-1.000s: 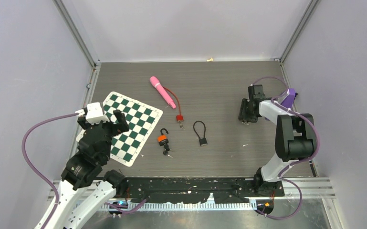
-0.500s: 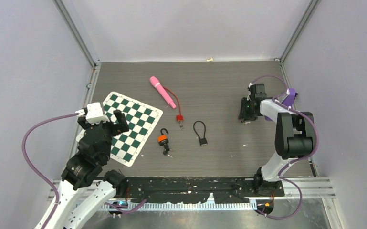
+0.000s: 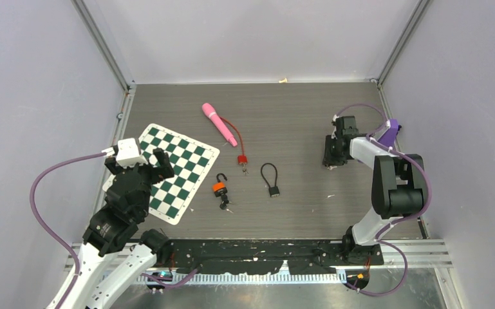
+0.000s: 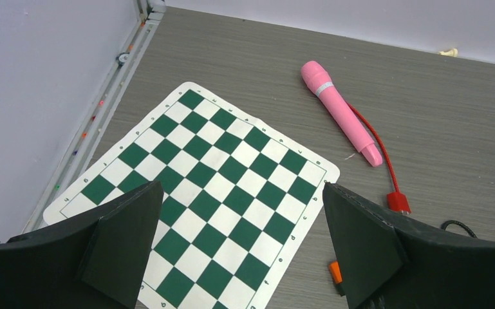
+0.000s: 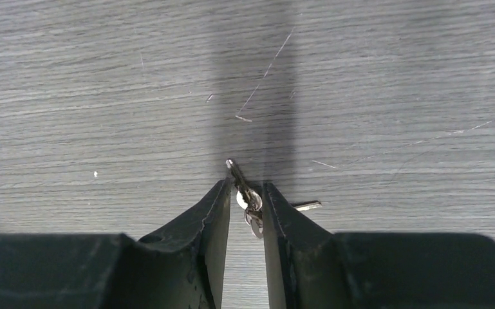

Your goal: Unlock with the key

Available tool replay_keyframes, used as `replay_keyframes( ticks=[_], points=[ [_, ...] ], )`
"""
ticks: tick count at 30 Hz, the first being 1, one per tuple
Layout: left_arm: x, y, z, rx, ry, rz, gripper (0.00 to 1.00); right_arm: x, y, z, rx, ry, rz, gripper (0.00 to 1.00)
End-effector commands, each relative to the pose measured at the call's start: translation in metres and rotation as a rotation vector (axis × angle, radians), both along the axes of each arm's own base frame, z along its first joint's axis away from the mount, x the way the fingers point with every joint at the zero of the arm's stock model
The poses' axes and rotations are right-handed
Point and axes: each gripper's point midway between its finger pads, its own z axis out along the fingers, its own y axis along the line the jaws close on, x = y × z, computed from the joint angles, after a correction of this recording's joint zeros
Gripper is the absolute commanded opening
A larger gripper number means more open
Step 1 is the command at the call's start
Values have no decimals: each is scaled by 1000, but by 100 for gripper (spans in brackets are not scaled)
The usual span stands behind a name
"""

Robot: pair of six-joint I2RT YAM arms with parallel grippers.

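Note:
A small bunch of silver keys [image 5: 248,198] lies on the grey table between the fingers of my right gripper [image 5: 243,188]. The jaws stand narrow around it, with a thin gap left beside the keys. From above, the right gripper [image 3: 330,159] points down at the table's right side and hides the keys. An orange padlock [image 3: 219,187] with its shackle raised lies mid-table. A black cable padlock [image 3: 274,190] and a red padlock [image 3: 241,159] lie near it. My left gripper [image 3: 138,166] hovers wide open over the chessboard mat [image 4: 232,167].
A pink stick-shaped object [image 3: 219,123] beside the red padlock's cable lies behind the padlocks. The green-and-white mat [image 3: 179,168] covers the left part of the table. Grey walls and metal rails enclose the table at the left, back and right.
My right gripper's fingers have drawn closer together around the keys, and that wrist has shifted slightly. The left arm has not moved.

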Motion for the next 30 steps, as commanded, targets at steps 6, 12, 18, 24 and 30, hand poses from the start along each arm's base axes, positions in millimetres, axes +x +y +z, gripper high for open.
replay_keyframes(
  ticks=[6, 12, 18, 24, 30],
  points=[
    [3, -2, 10, -17, -45, -1, 100, -29, 4, -8, -94, 113, 54, 13],
    [3, -3, 9, -20, -43, -10, 100, -38, 32, 6, -37, 65, 100, 5],
    [4, -7, 8, -25, -37, -28, 100, -54, 64, 23, 60, 3, 138, 5],
    [5, -13, 6, -31, -30, -53, 99, -78, 102, 32, 157, -39, 210, 5],
    [7, -17, 2, -28, -10, -69, 99, -112, 115, 17, 183, 7, 204, 11]
  ],
)
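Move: The right hand is low over the small silver keys, its part-open fingers around them: they are about 1 cm below its hand point, with nothing to either side. The black cable lock lies some 20 cm to its left and 8 cm nearer the base. The purple stand is roughly 17 cm to its right and 6 cm farther out. From the left hand, the keys are about 57 cm right, 12 cm ahead and 28 cm below. Closing first while it eases slightly back and left just above the table, the right hand pinches the small silver keys between its fingertips. It then speeds up left and back towards the black cable lock, about 14 cm in all, rising some 2 cm and turning roughly 15 degrees, mainly counter-clockwise, with its grip kept. ##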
